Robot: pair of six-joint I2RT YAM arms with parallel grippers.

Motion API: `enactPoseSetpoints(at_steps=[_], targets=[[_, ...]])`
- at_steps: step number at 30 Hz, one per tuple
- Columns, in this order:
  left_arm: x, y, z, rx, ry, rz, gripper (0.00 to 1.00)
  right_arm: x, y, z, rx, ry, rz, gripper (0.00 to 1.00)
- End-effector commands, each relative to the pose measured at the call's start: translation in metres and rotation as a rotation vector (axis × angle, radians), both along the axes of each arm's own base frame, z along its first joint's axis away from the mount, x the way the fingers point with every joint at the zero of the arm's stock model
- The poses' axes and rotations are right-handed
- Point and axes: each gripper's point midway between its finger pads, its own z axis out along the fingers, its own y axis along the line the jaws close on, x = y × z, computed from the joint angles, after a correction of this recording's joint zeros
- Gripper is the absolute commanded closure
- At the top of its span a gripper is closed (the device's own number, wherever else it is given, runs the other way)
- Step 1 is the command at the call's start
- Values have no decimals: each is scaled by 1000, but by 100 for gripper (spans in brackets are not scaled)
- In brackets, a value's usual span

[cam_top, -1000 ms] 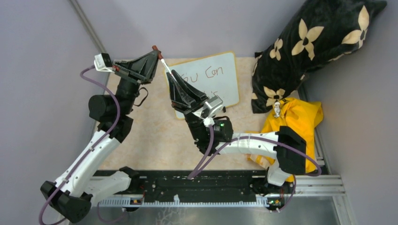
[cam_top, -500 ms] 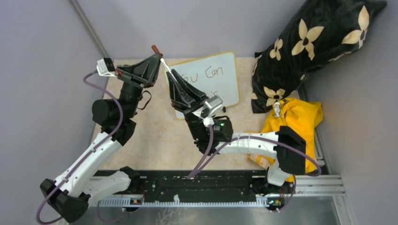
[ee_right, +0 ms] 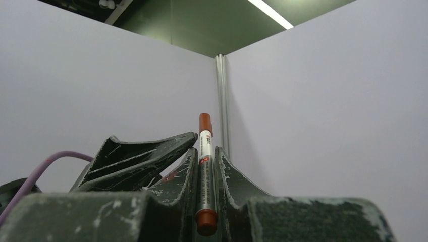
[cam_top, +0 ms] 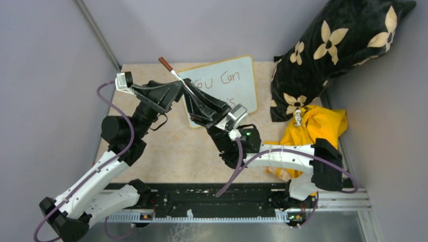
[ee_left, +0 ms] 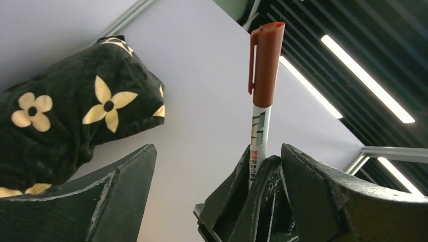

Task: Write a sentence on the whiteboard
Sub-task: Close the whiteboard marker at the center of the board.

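Note:
The whiteboard (cam_top: 237, 83) lies at the back of the table. Of the sentence (cam_top: 224, 79), "You Can" shows; the second line is mostly hidden behind my right gripper. My right gripper (cam_top: 188, 88) (ee_right: 205, 150) is shut on a white marker (cam_top: 174, 74) (ee_right: 204, 166) (ee_left: 258, 136). The marker's red-brown cap (cam_top: 165, 63) (ee_left: 266, 65) is on and points up and back-left. My left gripper (cam_top: 176, 96) (ee_left: 218, 148) is open. Its fingers (ee_left: 121, 196) straddle the right gripper's tips without touching the marker.
A black pillow with cream flowers (cam_top: 333, 45) (ee_left: 60, 126) leans at the back right. A yellow cloth (cam_top: 318, 126) lies in front of it, beside the right arm. Grey walls close in the table's left, back and right sides.
My left gripper, which was shut at the marker's cap end, has opened, let go and moved right, close against the right gripper. The right arm shifted slightly right with the marker.

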Motion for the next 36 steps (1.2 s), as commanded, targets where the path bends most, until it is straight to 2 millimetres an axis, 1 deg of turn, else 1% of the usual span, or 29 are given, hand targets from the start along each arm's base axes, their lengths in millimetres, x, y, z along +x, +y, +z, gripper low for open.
enactPoseSetpoints(at_steps=[1, 5, 8, 13, 18, 24, 28, 32, 34, 36], targets=[[-7, 5, 9, 41, -54, 50, 1, -16, -22, 16, 36, -29, 52, 100], [-5, 13, 13, 40, -61, 101, 1, -21, -29, 10, 24, -13, 89, 100], [-6, 17, 20, 29, -82, 122, 1, -26, -32, 6, 12, 0, 134, 100], [-7, 16, 30, 14, -114, 119, 1, -35, -34, 0, -3, 9, 202, 100], [-8, 18, 35, 2, -126, 128, 5, -36, -39, -4, 7, 23, 220, 100], [-10, 15, 39, 5, -149, 118, 23, -36, -45, -8, 15, 43, 225, 100], [-9, 11, 36, 5, -151, 102, 32, -33, -46, -11, 19, 56, 215, 100], [-7, 8, 33, 7, -144, 92, 46, -30, -50, -12, 31, 64, 197, 100], [-7, 9, 32, 7, -140, 96, 47, -28, -52, -13, 40, 70, 185, 100], [-6, 12, 30, 7, -130, 110, 43, -28, -54, -13, 46, 73, 180, 100]])
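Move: The marker, held in the right hand with its capped end slanting up, has its red cap about 4 cm ahead, 2 cm left and 5 cm above the left hand, whose fingers are spread wide. The right fingertips lie about level with the left hand fore and aft, 2 cm right and 3 cm below. From the right hand, the cap is roughly 4 cm ahead, 4 cm left and 8 cm up; the open left fingers are 2 cm left and 3 cm above. The right hand keeps its grip on the marker barrel and draws it about 5 cm to the right, down and back, turning some 10 degrees counter-clockwise, so that the cap comes down towards the gap between the left fingers. The left hand nearly holds its place, rising about 2 cm with its tips tilting slightly up, and once the right hand has done most of its sideways travel, its wide-open fingers close about halfway around the cap without shutting on it. ##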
